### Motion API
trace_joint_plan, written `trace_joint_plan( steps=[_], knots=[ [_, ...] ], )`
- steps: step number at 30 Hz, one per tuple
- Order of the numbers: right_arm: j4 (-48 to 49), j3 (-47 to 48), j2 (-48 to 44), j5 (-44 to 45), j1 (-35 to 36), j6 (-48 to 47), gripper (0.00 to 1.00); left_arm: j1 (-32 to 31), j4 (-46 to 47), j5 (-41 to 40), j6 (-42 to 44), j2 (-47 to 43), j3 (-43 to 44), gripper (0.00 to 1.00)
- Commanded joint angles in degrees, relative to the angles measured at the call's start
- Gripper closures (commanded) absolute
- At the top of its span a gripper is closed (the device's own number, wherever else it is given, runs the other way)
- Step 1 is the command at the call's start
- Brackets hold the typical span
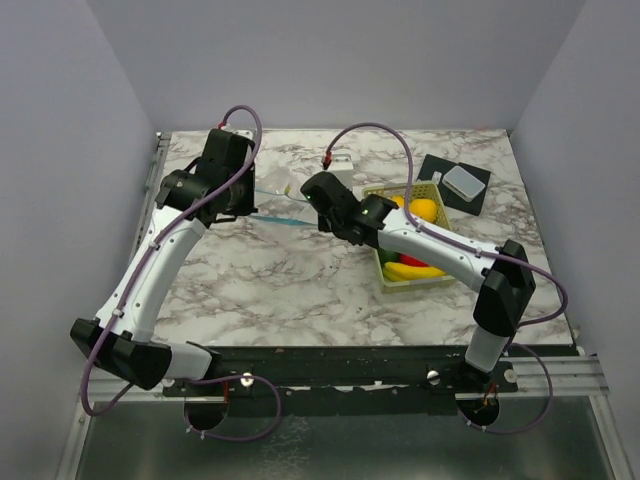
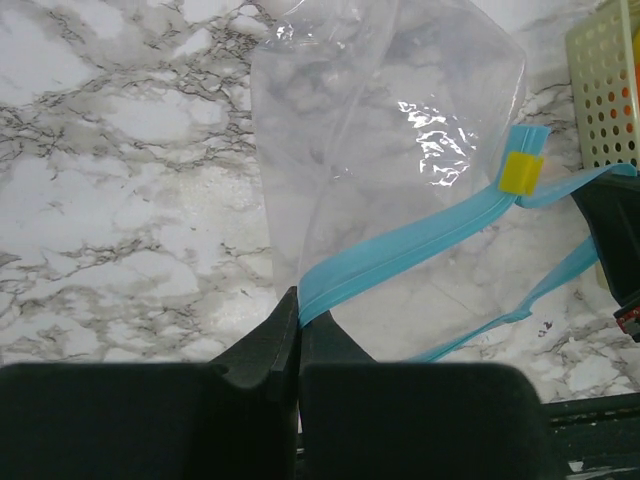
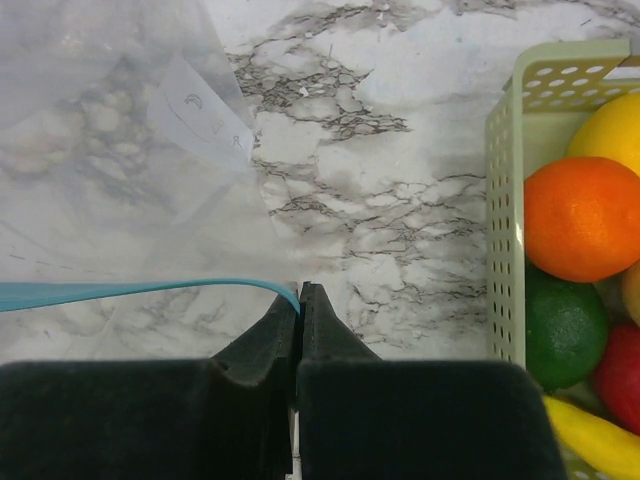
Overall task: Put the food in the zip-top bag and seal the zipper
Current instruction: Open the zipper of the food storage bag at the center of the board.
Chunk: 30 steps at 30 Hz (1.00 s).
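The clear zip-top bag [image 2: 380, 150] hangs between my two grippers above the marble table [image 1: 280, 290]. Its light blue zipper [image 2: 420, 240] carries a yellow slider [image 2: 521, 172]. My left gripper [image 2: 298, 298] is shut on one lip of the blue zipper. My right gripper [image 3: 300, 292] is shut on the other lip of the zipper [image 3: 130, 290], so the mouth is spread between them [image 1: 275, 205]. The food lies in the pale basket [image 3: 505, 220]: an orange [image 3: 583, 218], a green round one [image 3: 562, 330], a red piece [image 3: 622, 375] and a yellow banana [image 3: 595, 438].
The yellow-green perforated basket [image 1: 437, 277] stands right of the bag, under the right arm. A black pad with a small white box [image 1: 463, 181] lies at the back right. Grey walls close in the table on three sides.
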Motion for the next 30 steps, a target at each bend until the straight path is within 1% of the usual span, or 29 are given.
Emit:
trace_joint_plan(
  steps=[1, 7, 14, 18, 21, 23, 30],
  knots=[
    [1.07, -3.07, -1.43, -4.30, -1.76, 3.05, 0.99, -2.57, -4.70, -9.88, 1.75, 2.74, 4.86, 1.00],
    [4.13, -5.53, -0.25, -11.41, -2.95, 6.27, 0.99, -7.37, -6.12, -15.55, 1.58, 6.19, 6.56, 1.00],
    [4.98, -4.49, 2.60, -15.85, -3.88, 6.88, 0.99, -10.35, -6.23, -22.49, -0.05, 8.04, 4.46, 1.00],
    [5.07, -4.51, 3.70, -18.08, -4.79, 7.37, 0.99, -11.59, -5.25, -24.34, -0.81, 8.05, 2.53, 1.00],
    [5.88, -5.16, 3.11, -18.51, -4.91, 7.29, 0.89, -12.14, -3.78, -24.27, -1.33, 7.53, 1.26, 1.00],
    [6.15, -5.35, 2.40, -18.52, -4.91, 7.16, 0.78, -12.31, -2.47, -23.61, -1.50, 7.25, 0.29, 1.00],
    [5.01, -4.86, -0.80, -18.46, -4.91, 6.83, 0.51, -12.39, 0.95, -20.39, -1.79, 7.29, -2.81, 1.00]
  ],
)
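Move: Between the two hands lies the open bag mouth. Its yellow slider is about 6 cm ahead, 8 cm right and 5 cm below the left hand; from the right hand it is some 7 cm ahead, 7 cm left and slightly higher. The near lip's middle hangs 8 cm right of the left hand, 2 cm back and 7 cm down. The fruit basket stands about 24 cm right of the right hand, level with it and 9 cm lower. Lowering the bag's mouth with both hands, the right sinks about 5 cm and edges 2 cm left towards the other, tipping down and rolling its left side up, then opens its fingers to roughly half at the end, letting go of the teal strip. The left keeps its pinch on its strip, sinking 4 cm, mostly late, while rolling its left side up some 20 degrees. ##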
